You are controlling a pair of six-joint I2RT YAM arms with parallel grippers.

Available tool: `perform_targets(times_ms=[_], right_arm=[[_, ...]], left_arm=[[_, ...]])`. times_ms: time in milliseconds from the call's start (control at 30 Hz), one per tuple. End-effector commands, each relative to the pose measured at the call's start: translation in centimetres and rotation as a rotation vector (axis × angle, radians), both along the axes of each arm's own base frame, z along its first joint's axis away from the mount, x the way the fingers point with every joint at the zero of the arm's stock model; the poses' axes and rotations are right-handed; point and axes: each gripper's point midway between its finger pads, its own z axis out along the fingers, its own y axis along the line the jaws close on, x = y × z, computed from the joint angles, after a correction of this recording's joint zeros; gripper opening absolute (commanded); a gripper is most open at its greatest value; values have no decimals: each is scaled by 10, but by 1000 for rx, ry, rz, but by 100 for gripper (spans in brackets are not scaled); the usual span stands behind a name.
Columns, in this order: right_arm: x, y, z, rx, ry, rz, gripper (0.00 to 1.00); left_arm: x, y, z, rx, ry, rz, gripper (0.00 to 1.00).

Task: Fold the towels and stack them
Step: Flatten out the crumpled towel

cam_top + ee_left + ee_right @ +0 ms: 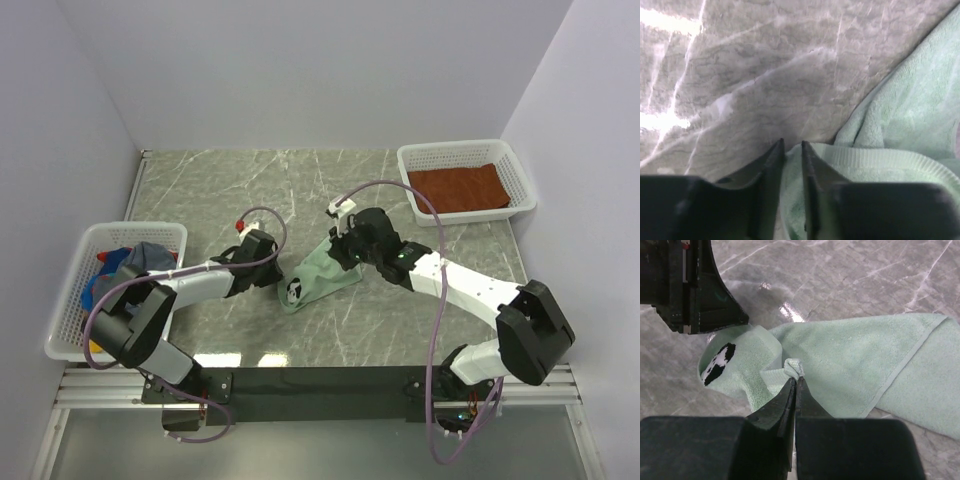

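Observation:
A pale mint-green towel [325,275] with a panda print lies crumpled on the marble table between the two arms. My left gripper [272,268] is at its left edge, and the left wrist view shows the towel's hem [880,162] running between the narrow jaws of that gripper [792,145]. My right gripper [794,380] is shut on a small bunched fold of the same towel [855,360], above its upper right part [342,252]. A rust-brown towel [458,188] lies flat in the right basket. Blue, red and yellow towels [130,262] are heaped in the left basket.
A white mesh basket [520,170] stands at the back right, and another white mesh basket [70,300] sits at the left edge. Grey walls close in both sides. The left arm's black wrist [700,290] shows at the top left of the right wrist view.

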Motion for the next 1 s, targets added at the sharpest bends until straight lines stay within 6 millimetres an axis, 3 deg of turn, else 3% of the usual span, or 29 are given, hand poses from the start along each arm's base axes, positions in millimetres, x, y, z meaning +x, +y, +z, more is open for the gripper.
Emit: perform_targets(times_ms=[0, 33, 67, 100, 267, 400, 467, 533, 567, 600, 633, 667, 733, 767, 800, 833, 867, 900, 967], right_arm=[[9, -1, 20, 63, -54, -37, 0], [10, -2, 21, 67, -55, -43, 0], [10, -2, 21, 67, -56, -43, 0], [10, -1, 23, 70, -60, -43, 0], [18, -7, 42, 85, -92, -83, 0], [37, -21, 70, 84, -136, -171, 0], [45, -24, 93, 103, -171, -197, 0], [57, -32, 119, 112, -221, -248, 0], [73, -38, 140, 97, -260, -289, 0], [76, -39, 154, 107, -277, -295, 0], [81, -41, 163, 109, -287, -311, 0], [86, -44, 171, 92, -313, -310, 0], [102, -51, 203, 107, -372, -345, 0], [107, -52, 213, 116, -391, -349, 0], [114, -51, 237, 140, -434, -353, 0], [120, -57, 248, 151, -454, -367, 0], [127, -57, 255, 154, -464, -374, 0], [130, -59, 282, 179, -510, -377, 0], [137, -61, 298, 184, -540, -389, 0]], left_arm=[[-38, 22, -36, 137, 160, -13, 23], [-40, 22, -36, 139, 160, -15, 17], [-40, 23, -36, 139, 162, -14, 4], [-40, 23, -35, 143, 161, -13, 1], [-25, 27, -3, 169, 84, -3, 1], [11, 23, 70, 172, -94, 11, 1], [23, 28, 106, 187, -182, 36, 1], [41, 31, 155, 192, -301, 62, 1], [65, 38, 221, 163, -447, 111, 1], [65, 39, 222, 176, -452, 100, 1], [71, 42, 238, 166, -488, 109, 1], [82, 45, 273, 128, -555, 126, 1], [95, 48, 306, 118, -623, 121, 1], [101, 50, 342, 90, -693, 129, 1], [105, 50, 362, 98, -744, 121, 1], [110, 49, 374, 101, -773, 117, 1], [111, 53, 405, 99, -840, 122, 1], [114, 53, 420, 98, -877, 123, 1], [114, 57, 452, 97, -955, 132, 1]])
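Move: The towel corner the left hand is closing on lies between its fingertips, straight below by roughly 1 cm, with the cow patch some 3 cm to its right and 2 cm back. The green towel's body spreads about 10 cm right and 2 cm ahead of the left hand. The right hand already holds another corner up; from it the left hand's corner is about 13 cm left, level fore-and-aft and 12 cm lower, and the white basket with the brown towel stands roughly 33 cm right, 28 cm ahead and 9 cm lower. The left fingers shut, pinching the green towel's hem at its near-left corner; after a small pull back and left, that hand sweeps up nearly 40 cm and about 10 cm forward, pitching its fingers up some 45 degrees. The right keeps its pinch and rises with it, about 25 cm up, then also forward and slightly right, fingers tipping up and turning clockwise. ##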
